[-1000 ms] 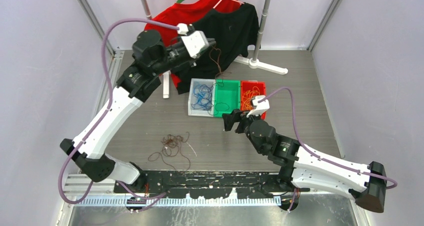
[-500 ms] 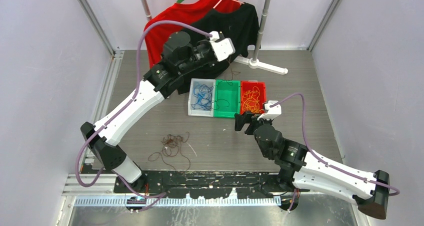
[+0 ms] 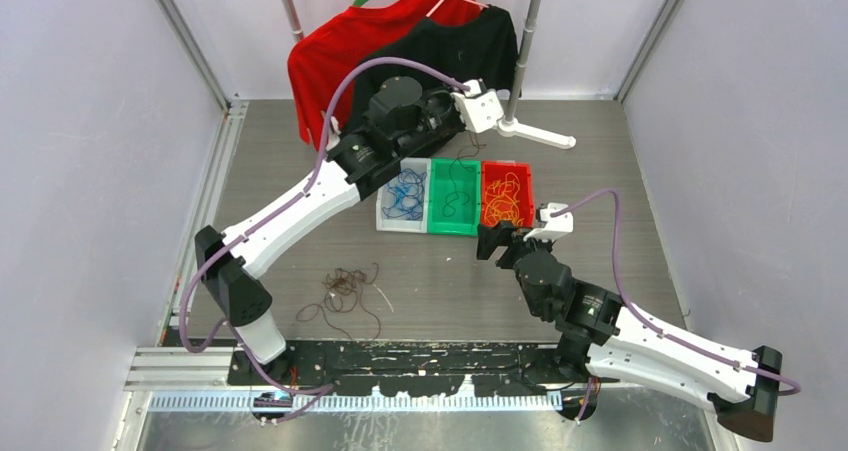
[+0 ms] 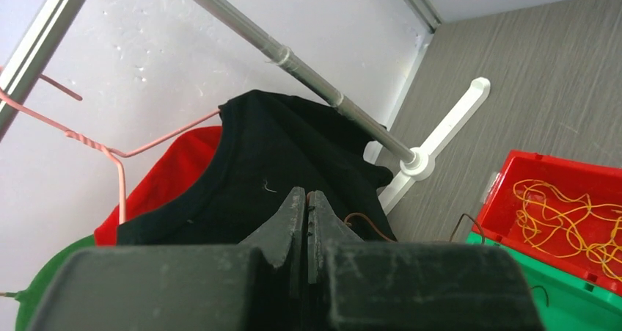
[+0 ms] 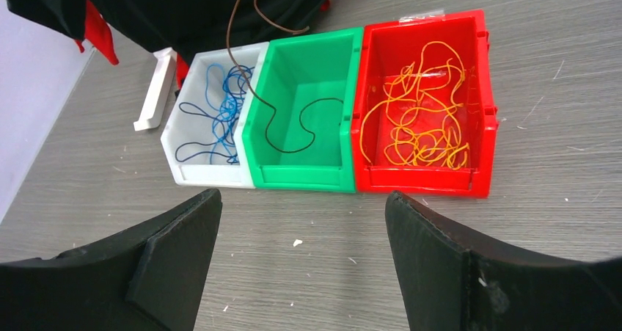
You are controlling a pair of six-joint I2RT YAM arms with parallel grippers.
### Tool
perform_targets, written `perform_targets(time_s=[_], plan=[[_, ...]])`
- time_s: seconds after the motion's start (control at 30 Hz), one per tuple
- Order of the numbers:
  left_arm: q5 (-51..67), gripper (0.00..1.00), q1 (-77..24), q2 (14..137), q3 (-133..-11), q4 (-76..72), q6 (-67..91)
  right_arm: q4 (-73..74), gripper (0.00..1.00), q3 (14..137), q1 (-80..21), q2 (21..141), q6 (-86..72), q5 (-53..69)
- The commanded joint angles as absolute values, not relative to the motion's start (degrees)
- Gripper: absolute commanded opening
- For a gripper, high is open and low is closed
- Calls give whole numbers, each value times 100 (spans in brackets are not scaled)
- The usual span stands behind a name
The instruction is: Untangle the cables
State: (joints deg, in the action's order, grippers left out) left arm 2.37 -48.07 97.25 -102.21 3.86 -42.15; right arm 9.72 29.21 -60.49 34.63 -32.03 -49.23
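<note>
My left gripper [image 3: 462, 121] hangs high above the bins, shut on a dark brown cable [image 4: 364, 219] whose lower end trails into the green bin [image 5: 301, 177] in a loose curve [image 5: 290, 152]. Blue cables [image 5: 227, 107] lie in the white bin [image 5: 209, 175], and yellow-orange cables [image 5: 422, 125] fill the red bin [image 5: 418, 180]. On the table at the near left lies a tangle of dark brown cables [image 3: 342, 291]. My right gripper [image 3: 490, 241] is above the table just in front of the bins, open [image 5: 302, 197], with nothing between its fingers.
A clothes rack stands at the back with a red shirt [image 3: 335, 51] and a black shirt [image 3: 470, 46] on hangers. Its white foot [image 3: 535, 131] and pole [image 3: 530, 31] are close behind the bins, right beside my left wrist. Walls enclose the table on three sides.
My left arm has swung to the right, carrying the brown cable further over the green bin. My right gripper has shifted right and stayed open.
</note>
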Motion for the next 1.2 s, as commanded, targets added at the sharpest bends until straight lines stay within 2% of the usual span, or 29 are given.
perform_targets(time_s=[0.0, 0.43, 1.17], plan=[[-180, 0, -4838, 9784, -10597, -84, -4368, 976, 87, 2881, -6012, 3366, -3389, -5184], [-376, 0, -4939, 9178, -9108, 404, -4041, 1386, 87, 3047, -5994, 3357, -3601, -5403], [-903, 0, -4988, 10353, -9617, 1133, -3778, 1739, 87, 3030, -5960, 3017, -3879, -5820]])
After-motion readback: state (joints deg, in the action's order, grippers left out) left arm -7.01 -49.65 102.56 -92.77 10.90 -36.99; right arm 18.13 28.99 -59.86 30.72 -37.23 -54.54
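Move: The left hand already pinches the brown cable high above the bins; the green bin it is being taken to lies about 40 cm below, some 3 cm ahead and 2 cm to the right. The red bin adjoins it, roughly 3 cm ahead and 13 cm right of the hand; the white bin about 3 cm ahead and 9 cm left. From the right hand the green bin is some 17 cm ahead, 5 cm left and 18 cm below. Left hand sinks about 16 cm towards the green bin, tipping down, still pinching the brown cable; right eases rightward. ##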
